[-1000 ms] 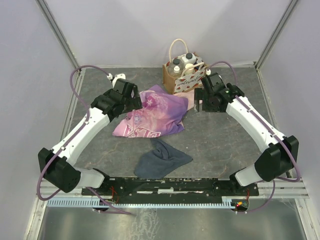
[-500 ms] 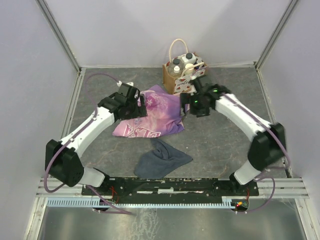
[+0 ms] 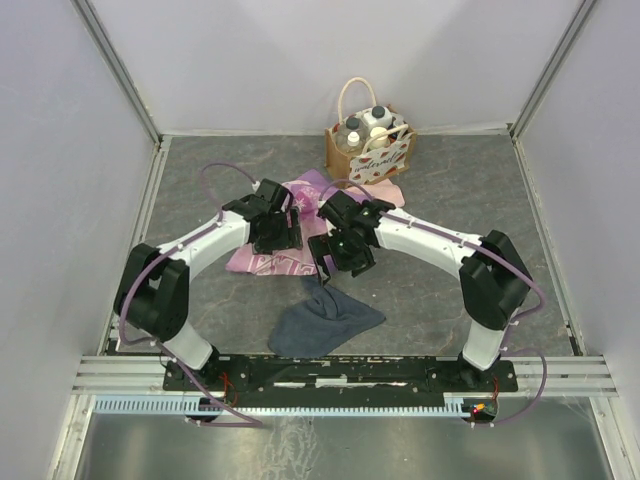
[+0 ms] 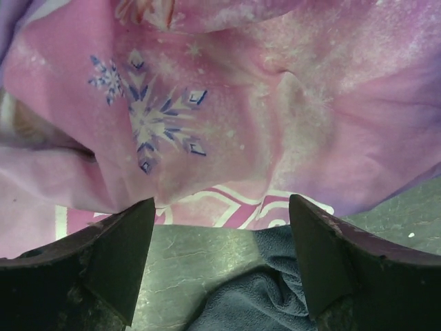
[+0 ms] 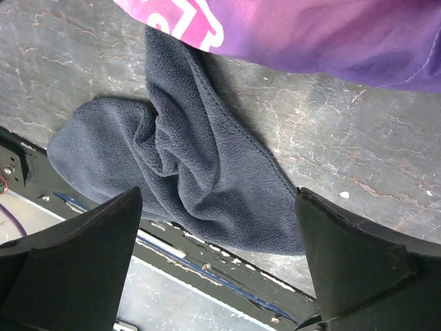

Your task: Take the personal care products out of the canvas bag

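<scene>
The canvas bag [image 3: 372, 160] stands upright at the back of the table, its cream handles up. The personal care products [image 3: 376, 121] show in its top as pale bottles with dark caps. Both grippers are well in front of the bag. My left gripper [image 3: 288, 238] [image 4: 220, 238] hovers open over the near edge of the pink-purple garment [image 3: 262, 262] [image 4: 227, 117], with nothing between its fingers [image 4: 103, 258]. My right gripper [image 3: 328, 265] [image 5: 217, 248] hangs open above the grey-blue cloth [image 3: 325, 320] [image 5: 186, 172], also holding nothing.
The garment spreads across the table's middle, between the bag and the cloth. The cloth lies near the front rail [image 3: 340, 372]. Pale grey-white walls close in the left, right and back. Bare grey table [image 3: 450, 200] shows to the right of the bag.
Both arms swung inward to the middle of the table. The right gripper left the bag's side and now hangs over the cloth. The left jaws narrowed a little.
</scene>
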### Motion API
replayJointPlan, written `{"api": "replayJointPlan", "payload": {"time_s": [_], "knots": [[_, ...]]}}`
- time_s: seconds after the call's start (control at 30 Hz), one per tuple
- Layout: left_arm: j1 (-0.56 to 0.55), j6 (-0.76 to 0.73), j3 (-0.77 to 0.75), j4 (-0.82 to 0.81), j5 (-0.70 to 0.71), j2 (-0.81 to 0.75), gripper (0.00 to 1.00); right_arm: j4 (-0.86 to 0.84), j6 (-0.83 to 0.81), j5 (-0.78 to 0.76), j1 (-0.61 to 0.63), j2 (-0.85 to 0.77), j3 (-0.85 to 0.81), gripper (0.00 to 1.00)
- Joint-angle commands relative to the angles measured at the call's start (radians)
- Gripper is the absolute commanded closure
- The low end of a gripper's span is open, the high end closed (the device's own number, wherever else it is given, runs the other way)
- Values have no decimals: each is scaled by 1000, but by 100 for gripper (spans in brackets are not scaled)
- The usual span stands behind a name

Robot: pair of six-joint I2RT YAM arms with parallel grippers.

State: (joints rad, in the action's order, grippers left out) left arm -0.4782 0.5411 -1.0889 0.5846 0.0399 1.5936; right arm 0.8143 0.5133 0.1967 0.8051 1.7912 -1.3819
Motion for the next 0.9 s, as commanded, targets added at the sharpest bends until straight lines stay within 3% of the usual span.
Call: {"api": "replayJointPlan", "payload": {"time_s": [0.0, 0.2, 0.4, 0.67, 0.87], "knots": [[-33, 38, -44, -54, -37, 28, 17, 5, 39, -134, 10, -18, 2, 0], [-144, 40, -90, -42, 13, 47, 16, 95, 3, -342, -16, -99, -45, 0], [-126, -2, -209, 48, -6, 237, 15, 114, 19, -386, -109, -265, -37, 0], [34, 22, -372, 149, 15, 346, 13, 176, -7, -447, -184, -431, -26, 0], [297, 39, -381, 162, -12, 367, 12, 203, -10, -456, -209, -470, -27, 0]]}}
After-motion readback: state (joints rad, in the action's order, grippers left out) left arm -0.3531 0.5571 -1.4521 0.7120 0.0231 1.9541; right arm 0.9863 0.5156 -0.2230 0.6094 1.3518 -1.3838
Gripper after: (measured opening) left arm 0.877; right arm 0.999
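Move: The left hand hangs low over the pink cloth, whose middle lies about 3 cm ahead, 4 cm to its right and 5 cm below. From that hand the dark towel is some 17 cm back and 9 cm right. The canvas bag of products stands about 23 cm ahead and 9 cm to the right of the right hand, roughly level; from the same hand the pink cloth's middle is 8 cm ahead and 8 cm left, the towel 12 cm back and 2 cm left. Open fingers low against the pink cloth's folds, the left hand sweeps about 7 cm right, then reverses, dipping about 4 cm and driving forward and left across the cloth, dragging it along. The open right hand moves right, away from above the towel, and rises some 12 cm with a little forward travel towards the bag, its fingers tilting up and out. ##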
